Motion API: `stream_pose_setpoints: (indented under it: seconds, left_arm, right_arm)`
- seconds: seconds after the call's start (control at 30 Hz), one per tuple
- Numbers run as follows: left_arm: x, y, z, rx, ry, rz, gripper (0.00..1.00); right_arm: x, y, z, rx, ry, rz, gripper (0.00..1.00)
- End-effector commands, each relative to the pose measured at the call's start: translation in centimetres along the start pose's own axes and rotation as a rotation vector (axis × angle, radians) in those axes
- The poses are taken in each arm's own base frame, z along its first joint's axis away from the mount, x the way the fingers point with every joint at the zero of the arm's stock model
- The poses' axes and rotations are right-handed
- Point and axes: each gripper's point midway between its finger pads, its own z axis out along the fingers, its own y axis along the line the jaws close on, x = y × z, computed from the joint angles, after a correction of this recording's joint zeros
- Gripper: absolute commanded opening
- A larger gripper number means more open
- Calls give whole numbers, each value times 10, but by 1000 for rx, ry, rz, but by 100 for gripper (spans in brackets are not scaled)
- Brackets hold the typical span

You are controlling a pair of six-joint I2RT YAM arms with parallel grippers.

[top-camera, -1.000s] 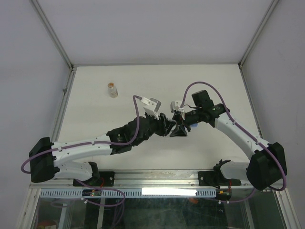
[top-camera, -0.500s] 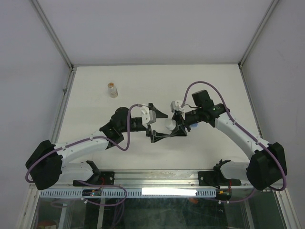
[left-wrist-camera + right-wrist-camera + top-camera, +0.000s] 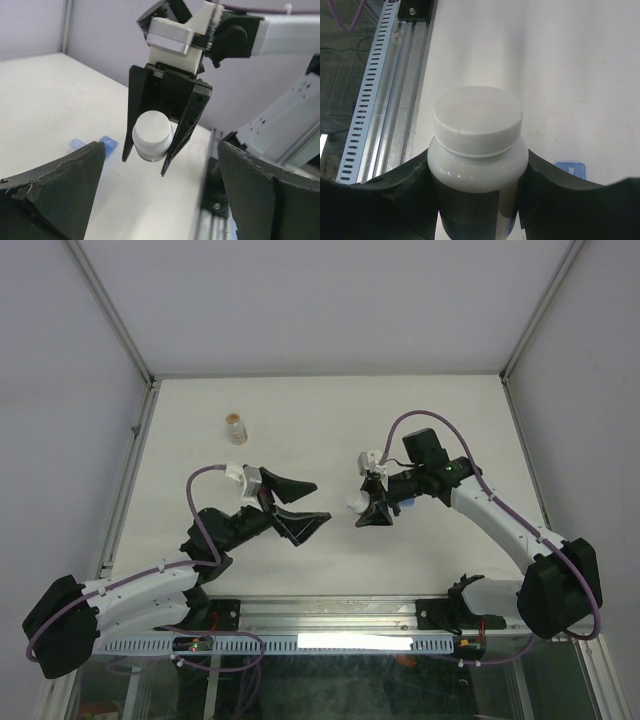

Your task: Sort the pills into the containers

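Note:
A white pill bottle (image 3: 477, 145) with a ribbed screw cap lies sideways in my right gripper (image 3: 477, 172), which is shut on its body. In the top view that gripper (image 3: 372, 512) holds the bottle (image 3: 355, 505) at mid-table with the cap pointing left. My left gripper (image 3: 310, 506) stands wide open to the left of it, apart from the cap. In the left wrist view the bottle (image 3: 152, 135) faces my open left gripper (image 3: 160, 200). The blue containers (image 3: 571, 170) lie on the table under the right gripper and show as blue corners (image 3: 107, 145). No pills show.
A small clear bottle (image 3: 236, 428) with tan contents stands at the back left of the white table (image 3: 320, 420). A metal rail (image 3: 380, 100) runs along the near table edge. Grey walls close off the back and both sides.
My left gripper has opened, let go of the white bottle's cap and drawn back to the left. The right gripper has stayed put with the bottle in it.

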Motion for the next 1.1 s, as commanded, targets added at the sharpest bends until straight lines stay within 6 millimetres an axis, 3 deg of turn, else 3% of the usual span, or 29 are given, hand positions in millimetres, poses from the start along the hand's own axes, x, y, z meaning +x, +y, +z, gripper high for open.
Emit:
stream_pose_setpoints:
  seconds: [0.0,0.13,0.3,0.53,0.7,0.9,1.07]
  left_arm:
    - [-24,2,-8,-82,-164,-408,97]
    - [-5,18,9,-286,-21,-409,92]
    - [11,16,26,-456,122,-268,91]
    - [17,15,47,-468,218,-206,80]
    - [19,4,61,-403,250,-206,74]
    - [24,-3,66,-372,271,-217,71]
    - [31,-3,69,-365,294,-210,58]
  right_arm:
    - [-21,-10,-3,19,-33,-65,0]
    - [-21,-9,-4,20,-33,-68,0]
    - [-21,-9,-4,22,-32,-69,0]
    - [-21,-9,-4,21,-34,-70,0]
    - [-21,-9,-4,23,-33,-70,0]
    - [-21,-9,-4,23,-33,-70,0]
    - [-21,-9,-4,23,-33,-69,0]
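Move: The cap of the white bottle, held upright in the right hand, lies about 7 cm right, 2 cm ahead and 3 cm below the open left hand; the bottle's body sits just under it, 8 cm right and 7 cm down. The pill organizer is on the table some 12 cm ahead and 14 cm right. From the right hand the cap is about 4 cm up and 2 cm left. Left hand goes about 5 cm right and 3 cm down, rolling and partly closing its fingers around the bottle cap. ##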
